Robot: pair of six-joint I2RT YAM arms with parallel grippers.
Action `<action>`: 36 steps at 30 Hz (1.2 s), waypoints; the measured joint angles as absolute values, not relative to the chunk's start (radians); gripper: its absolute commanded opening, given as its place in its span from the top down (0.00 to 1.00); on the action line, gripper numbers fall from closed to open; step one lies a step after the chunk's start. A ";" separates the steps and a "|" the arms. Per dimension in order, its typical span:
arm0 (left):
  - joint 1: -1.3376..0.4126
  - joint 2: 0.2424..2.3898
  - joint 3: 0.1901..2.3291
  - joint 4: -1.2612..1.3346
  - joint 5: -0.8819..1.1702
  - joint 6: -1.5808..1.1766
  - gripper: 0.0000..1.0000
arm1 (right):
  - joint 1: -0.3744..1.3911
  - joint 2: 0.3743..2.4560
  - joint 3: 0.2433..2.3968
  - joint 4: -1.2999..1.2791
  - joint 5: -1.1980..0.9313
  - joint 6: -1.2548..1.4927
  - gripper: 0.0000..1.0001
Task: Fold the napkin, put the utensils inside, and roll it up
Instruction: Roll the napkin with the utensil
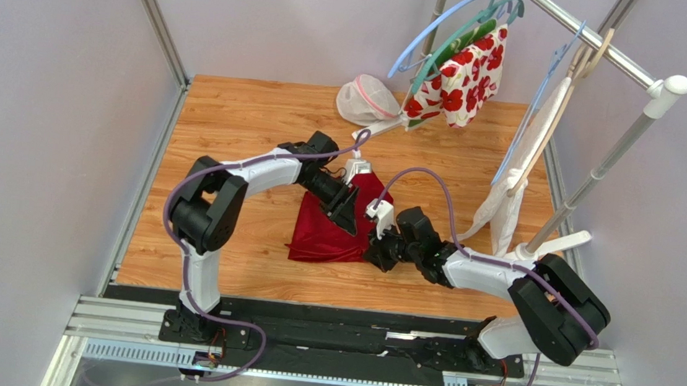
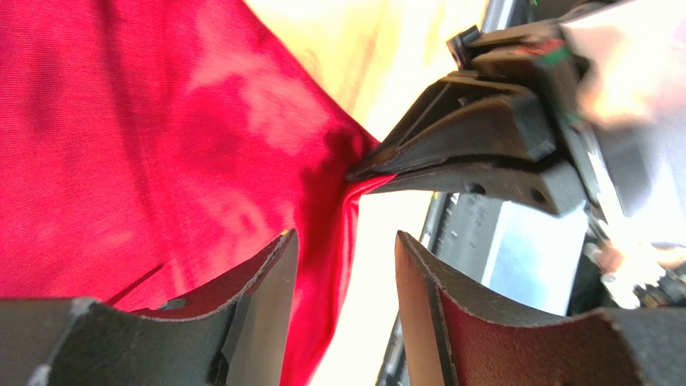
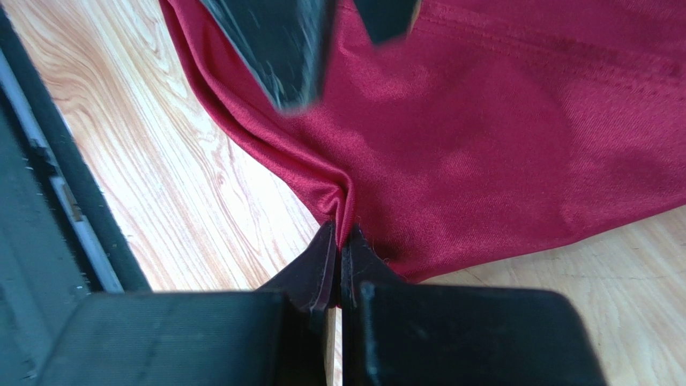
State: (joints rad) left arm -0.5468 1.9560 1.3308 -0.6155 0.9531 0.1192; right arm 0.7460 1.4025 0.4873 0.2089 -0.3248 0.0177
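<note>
The dark red napkin (image 1: 323,233) lies crumpled on the wooden table, bunched toward its right corner. My right gripper (image 3: 338,229) is shut on a pinched fold at that corner, and it shows in the left wrist view as black jaws closed on the cloth (image 2: 378,170). My left gripper (image 2: 345,241) hovers just above the same corner with its jaws apart. A strip of napkin (image 2: 145,137) hangs beside its left finger, unclamped. From above, the left gripper (image 1: 352,214) sits just up-left of the right gripper (image 1: 376,244). The utensils are out of view.
A white plastic bag (image 1: 365,100) lies at the back of the table. A white cloth with red flowers (image 1: 465,73) and a white towel (image 1: 527,162) hang from the rack (image 1: 612,53) at the back right. A black rail (image 1: 336,318) runs along the near edge.
</note>
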 measured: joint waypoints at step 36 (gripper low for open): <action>-0.458 1.301 0.506 0.170 0.397 -0.331 0.42 | 0.368 1.720 0.692 0.102 -0.751 0.429 1.00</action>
State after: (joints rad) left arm -0.4576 1.3010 0.5060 0.1703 0.3965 -0.3313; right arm 0.3679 1.7203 0.6918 0.1020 -0.7509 0.4286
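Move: The left hand, open and roughly 7 cm above the table, is headed for the napkin's near left corner, about 13 cm to its left and 7 cm back. The near right corner lies some 7 cm back and 6 cm right of this hand; the far corner is 15 cm ahead and 3 cm right. The right hand already pinches that near right corner, with the near left corner about 19 cm to its left, level with it. Open left hand swings 10 cm left towards napkin's left corner; right draws its pinched corner 5 cm forward. ##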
